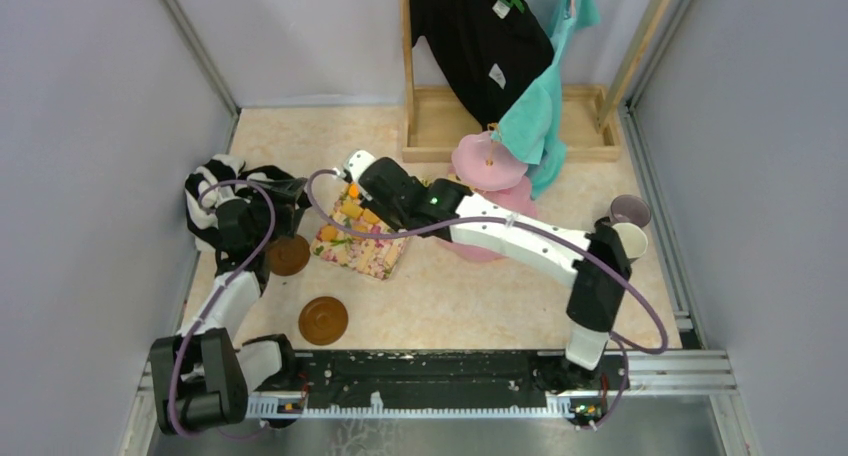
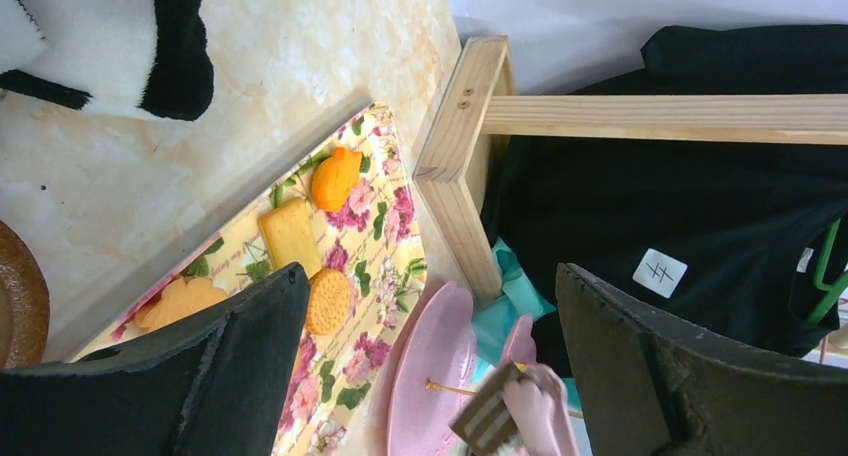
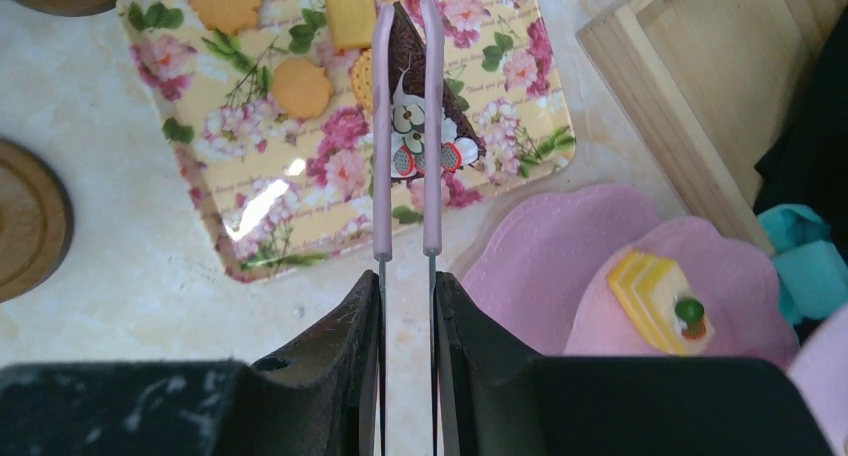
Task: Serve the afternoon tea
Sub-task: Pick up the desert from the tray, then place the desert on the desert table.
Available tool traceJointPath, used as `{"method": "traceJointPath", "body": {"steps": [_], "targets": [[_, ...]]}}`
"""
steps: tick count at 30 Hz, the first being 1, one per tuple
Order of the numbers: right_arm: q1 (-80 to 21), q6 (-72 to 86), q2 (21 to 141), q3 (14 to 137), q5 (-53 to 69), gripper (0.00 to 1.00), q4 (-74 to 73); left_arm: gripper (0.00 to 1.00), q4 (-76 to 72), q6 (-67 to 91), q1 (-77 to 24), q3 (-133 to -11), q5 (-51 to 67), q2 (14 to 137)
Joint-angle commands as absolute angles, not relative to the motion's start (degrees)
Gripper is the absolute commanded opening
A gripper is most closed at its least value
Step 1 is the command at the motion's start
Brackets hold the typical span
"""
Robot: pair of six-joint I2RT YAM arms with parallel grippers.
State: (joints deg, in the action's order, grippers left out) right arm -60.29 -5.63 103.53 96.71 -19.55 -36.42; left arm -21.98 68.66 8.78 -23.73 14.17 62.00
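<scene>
My right gripper (image 3: 405, 281) is shut on a pair of pink-tipped tongs (image 3: 381, 126). The tong tips pinch a brown cake slice (image 3: 457, 116) over the floral tray (image 3: 300, 201), which holds orange and yellow pastries (image 3: 300, 88). The pink cake stand (image 3: 560, 251) stands right of the tray, with a yellow cake (image 3: 655, 291) on one tier. My left gripper (image 2: 430, 361) hangs open and empty left of the tray. Two brown saucers (image 1: 323, 319) (image 1: 288, 255) lie near it. The lilac mug (image 1: 630, 210) and cream mug (image 1: 632, 238) stand far right.
A black-and-white striped garment (image 1: 215, 191) lies at the left wall. A wooden rack base (image 1: 440, 126) with hanging black and teal clothes (image 1: 480, 36) stands behind the cake stand. Walls close in on both sides.
</scene>
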Motion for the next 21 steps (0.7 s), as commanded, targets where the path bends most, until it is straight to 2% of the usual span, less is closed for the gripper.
{"method": "traceJointPath", "body": {"steps": [1, 10, 21], "targets": [[-62.6, -0.6, 92.7, 92.4, -24.0, 0.00, -35.9, 0.97, -21.7, 67.1, 9.1, -25.5, 14.5, 61.1], [-65.4, 3.2, 82.5, 84.2, -31.5, 0.00, -43.2, 0.97, -24.4, 68.3, 8.4, -25.8, 15.4, 62.8], [-65.7, 5.8, 77.8, 80.1, -39.0, 0.00, -50.3, 0.95, -29.4, 69.7, 1.3, -28.0, 11.1, 68.1]]}}
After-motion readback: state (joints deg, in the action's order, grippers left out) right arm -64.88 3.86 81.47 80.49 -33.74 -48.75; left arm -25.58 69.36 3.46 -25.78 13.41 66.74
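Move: The right gripper still holds the tongs with the chocolate cake slice between their tips. The pink tiered stand is about 14 cm to its right and 6 cm ahead, the stand's middle some 7 cm lower. The yellow cake on the middle tier lies 10 cm right, 9 cm ahead and 6 cm lower; the flowered tray is 14 cm left, 8 cm ahead and 20 cm down. From the left gripper the stand is about 45 cm right, level with it and slightly lower. Carry the chocolate cake slice off the tray side with the right gripper, about 12 cm right towards the pink stand, drawing back some 6 cm early on and rising about 3 cm. Turn the wrist roughly 10 degrees clockwise and keep the tongs squeezed on the slice. Late on, let the open left gripper shift about 3 cm right towards the tray. ##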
